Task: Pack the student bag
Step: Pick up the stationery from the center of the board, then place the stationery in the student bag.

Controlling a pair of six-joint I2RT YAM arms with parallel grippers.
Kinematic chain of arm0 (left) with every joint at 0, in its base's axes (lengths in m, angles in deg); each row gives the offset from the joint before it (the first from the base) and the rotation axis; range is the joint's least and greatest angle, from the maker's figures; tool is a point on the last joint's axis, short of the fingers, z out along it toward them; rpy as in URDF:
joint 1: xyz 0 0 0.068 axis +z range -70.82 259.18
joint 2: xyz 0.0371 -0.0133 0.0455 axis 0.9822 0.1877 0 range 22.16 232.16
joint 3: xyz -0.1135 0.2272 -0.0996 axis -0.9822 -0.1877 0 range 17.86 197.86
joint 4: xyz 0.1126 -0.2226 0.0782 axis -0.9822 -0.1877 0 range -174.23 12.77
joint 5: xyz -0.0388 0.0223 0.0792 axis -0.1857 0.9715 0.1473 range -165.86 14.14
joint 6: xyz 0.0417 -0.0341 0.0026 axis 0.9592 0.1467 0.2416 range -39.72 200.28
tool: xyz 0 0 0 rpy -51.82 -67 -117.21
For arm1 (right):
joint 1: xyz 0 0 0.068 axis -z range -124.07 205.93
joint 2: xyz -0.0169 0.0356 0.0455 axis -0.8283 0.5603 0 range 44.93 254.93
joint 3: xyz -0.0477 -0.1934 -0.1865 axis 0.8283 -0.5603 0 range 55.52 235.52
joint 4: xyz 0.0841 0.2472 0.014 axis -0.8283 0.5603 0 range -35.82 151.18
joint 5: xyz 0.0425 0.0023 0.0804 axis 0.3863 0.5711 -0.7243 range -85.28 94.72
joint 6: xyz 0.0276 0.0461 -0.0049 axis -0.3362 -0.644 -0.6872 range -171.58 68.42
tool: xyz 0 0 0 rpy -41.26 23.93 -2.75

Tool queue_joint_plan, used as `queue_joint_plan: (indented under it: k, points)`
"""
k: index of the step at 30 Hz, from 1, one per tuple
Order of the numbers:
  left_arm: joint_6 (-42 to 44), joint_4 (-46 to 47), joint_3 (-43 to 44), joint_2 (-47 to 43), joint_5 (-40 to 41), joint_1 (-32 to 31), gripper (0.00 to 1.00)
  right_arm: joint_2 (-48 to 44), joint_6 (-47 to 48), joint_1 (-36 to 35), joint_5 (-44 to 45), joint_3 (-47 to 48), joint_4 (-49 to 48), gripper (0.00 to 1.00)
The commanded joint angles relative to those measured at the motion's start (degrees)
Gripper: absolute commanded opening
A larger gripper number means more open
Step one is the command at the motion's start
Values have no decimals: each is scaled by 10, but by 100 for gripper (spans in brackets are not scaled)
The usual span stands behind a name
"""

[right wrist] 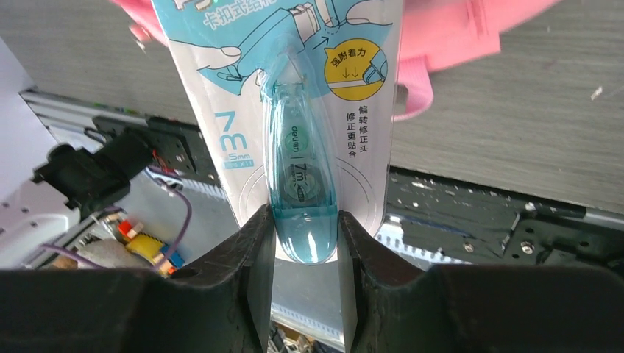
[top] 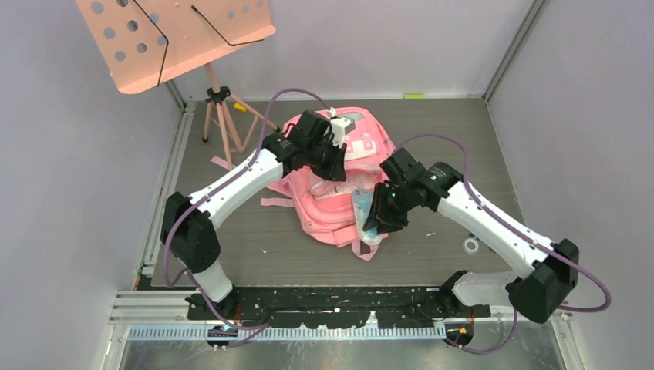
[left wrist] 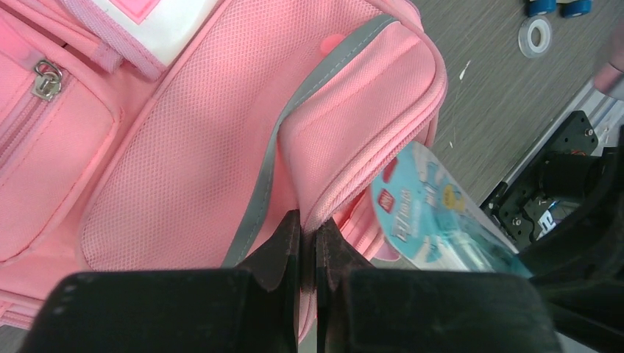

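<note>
The pink student bag (top: 332, 220) lies in the middle of the table, its reflective strip (left wrist: 257, 198) running across the front. My left gripper (top: 333, 158) is over the bag, and in the left wrist view it (left wrist: 307, 224) is shut on a pinch of the bag's pink pocket rim. At the bag's near right edge my right gripper (top: 378, 216) is shut on a teal correction tape in its blister pack (right wrist: 294, 110). The pack's top end points at the bag's opening (left wrist: 427, 213). The bag's inside is hidden.
A salmon-pink perforated music stand (top: 177, 38) on a tripod stands at the far left corner. A small roll of clear tape (top: 470, 245) lies on the table right of the bag. Grey walls close in the left, right and far sides.
</note>
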Motion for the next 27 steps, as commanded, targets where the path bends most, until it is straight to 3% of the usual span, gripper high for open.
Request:
queue_joint_plan:
  k: [1,5,12,18,21,27]
  points:
    - [-21,59,-8,-38,-39,4,0,53,-41,-1,53,52,-50,0]
    - [-27,60,-16,-45,-49,4,0,100,-79,-1,82,59,-113,0]
    - [-34,73,-30,-64,-45,3,0,196,-126,-1,166,107,-116,0]
    - [-34,70,-29,-64,-43,4,0,212,-183,-2,217,95,-232,2]
    - [-30,68,-28,-65,-37,4,0,219,-196,-3,200,88,-287,15]
    - [-23,63,-28,-66,-25,4,0,185,-175,-14,209,67,-263,46]
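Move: The right hand holds the correction-tape pack by its lower end. The mouth of the pink bag is about 13 cm ahead of it, 6 cm to its left and 6 cm below. The bag rim pinched by the left hand is some 13 cm ahead and 9 cm left, and the bag's handle loop is about 5 cm back and 13 cm below. From the left hand, the mouth lies about 3 cm back, 5 cm right and 7 cm below. The right hand carries the pack forward about 12 cm and some 5 cm to its left, sinking about 4 cm in the first half and then running nearly level, while the wrist turns some 20 degrees clockwise to bring the pack in under the raised rim at the bag's mouth. The left hand stays put and keeps the pink rim pinched and lifted, and the right fingers still have the pack's lower end between them, eased only a hair at the very end. ##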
